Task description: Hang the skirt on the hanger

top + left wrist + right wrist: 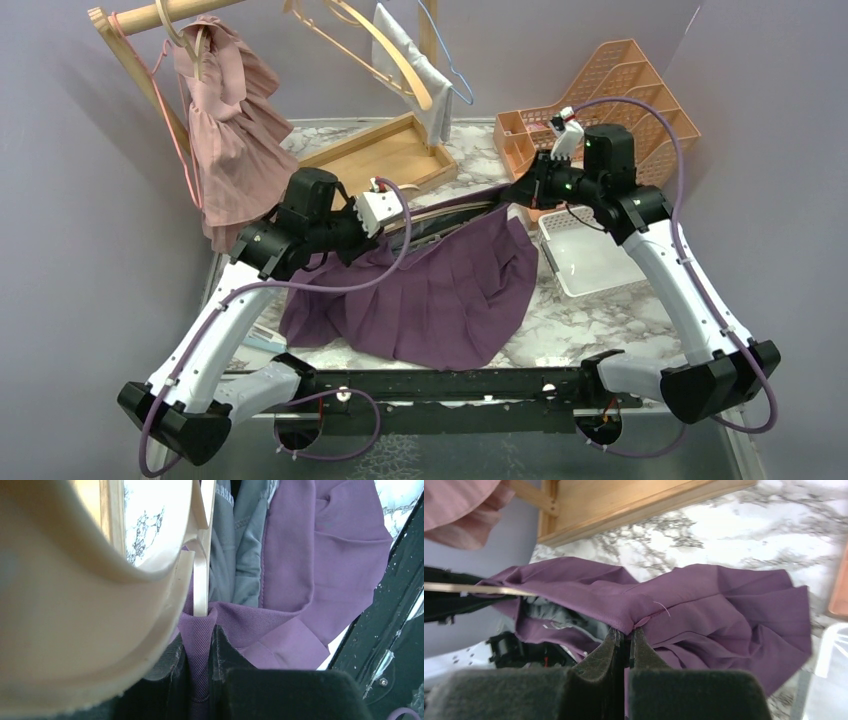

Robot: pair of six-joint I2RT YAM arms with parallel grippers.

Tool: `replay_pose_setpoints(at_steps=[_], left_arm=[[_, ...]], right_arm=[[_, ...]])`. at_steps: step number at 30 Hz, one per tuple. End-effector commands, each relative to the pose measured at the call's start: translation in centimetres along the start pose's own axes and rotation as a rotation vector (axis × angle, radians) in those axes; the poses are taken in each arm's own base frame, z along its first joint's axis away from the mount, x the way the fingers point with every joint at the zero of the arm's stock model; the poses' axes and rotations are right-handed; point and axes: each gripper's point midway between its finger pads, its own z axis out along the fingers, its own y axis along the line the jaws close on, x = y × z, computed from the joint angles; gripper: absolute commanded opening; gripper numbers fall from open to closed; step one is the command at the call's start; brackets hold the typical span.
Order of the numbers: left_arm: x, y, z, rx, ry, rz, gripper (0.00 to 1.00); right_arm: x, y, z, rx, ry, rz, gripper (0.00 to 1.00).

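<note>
The purple skirt (440, 285) hangs between both grippers, and its lower part lies on the marble table. My left gripper (398, 222) is shut on a fold of the waistband (200, 645), right beside a cream wooden hanger (75, 605) whose thin bar (200, 580) runs down into the fabric. My right gripper (517, 193) is shut on the other end of the waistband (634, 615). The hanger bar shows as a thin line (455, 205) between the grippers and as a pale strip (474, 588) in the right wrist view. The skirt's grey lining (240, 545) is open to view.
A pink dress (225, 130) hangs on a wooden rack at the back left. Spare hangers (370, 50) and a grey cloth (415, 70) hang behind. A wooden tray (385, 150), an orange organizer (600, 90) and a white basket (590, 255) stand on the table.
</note>
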Motion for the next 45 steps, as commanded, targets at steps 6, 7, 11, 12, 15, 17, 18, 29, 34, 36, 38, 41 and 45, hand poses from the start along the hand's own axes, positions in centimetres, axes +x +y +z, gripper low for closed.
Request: replay_pose_setpoints(at_steps=[6,7,11,12,15,17,18,29,34,36,38,41,45], left_arm=[[-4.6,0.3,-0.8,0.051,-0.114,-0.011,0.00],[-5.4,0.2,-1.1,0.057,-0.138,-0.007,0.00],[-8.5,-0.6,-2.7,0.105,-0.246,0.019,0.00],[-9.2,-0.8,-3.1,0.114,-0.268,0.027,0.00],[-10.8,-1.0,-4.1,0.123,-0.321,0.047,0.00],[-11.7,-1.1,-4.6,0.136,-0.349,0.058,0.00],[-11.9,-1.2,-4.7,0.141,-0.355,0.063,0.00],[-6.6,-3.7,-0.5,0.181,-0.418,0.004,0.00],[-6.7,-4.5,-0.6,0.174,-0.531,0.023,0.00],[-6.4,-4.8,-0.4,0.187,-0.527,0.016,0.00],[-6.0,-4.8,-0.1,0.195,-0.513,0.004,0.00],[-5.9,-5.0,0.0,0.205,-0.506,0.000,0.00],[-6.1,-5.0,-0.2,0.209,-0.506,0.021,0.00]], right_arm=[[1.2,5.7,0.5,-0.354,0.068,-0.078,0.01],[1.4,6.6,0.4,-0.377,0.069,-0.108,0.01],[1.5,10.2,-0.5,-0.480,0.064,-0.211,0.01],[1.5,11.1,-0.8,-0.505,0.060,-0.228,0.01],[1.4,13.8,-1.3,-0.578,0.050,-0.262,0.01],[1.7,15.2,-1.3,-0.612,0.046,-0.289,0.01],[1.8,15.4,-1.1,-0.614,0.043,-0.296,0.01],[5.7,11.1,1.1,-0.510,0.060,-0.426,0.14],[7.9,10.0,1.5,-0.546,0.094,-0.545,0.33],[7.2,10.2,1.5,-0.544,0.060,-0.568,0.41],[6.3,10.9,1.1,-0.564,0.017,-0.593,0.48],[5.1,12.1,0.7,-0.607,-0.046,-0.630,0.50],[4.2,13.8,0.1,-0.707,-0.111,-0.728,0.50]])
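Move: The right hand holds the purple skirt's waistband. The hanger's right end, tucked inside the band, lies about 4 cm to its left, 3 cm back and slightly lower. The left hand is some 25 cm to the left and 9 cm back; from there that end lies roughly 20 cm right and 6 cm ahead, near level. The white basket stands about 20 cm right of the right hand, 3 cm nearer and well below. Leftward and back by about 10 and 8 cm, the right hand brings its end of the waistband in towards the left hand, turning some 30 degrees counter-clockwise; it rises a little, sinks, spreads its fingers to let go, then rises again, tipping up. The left hand, still pinching band and hanger, lifts, dips back and shifts right, rolling its right side up. ##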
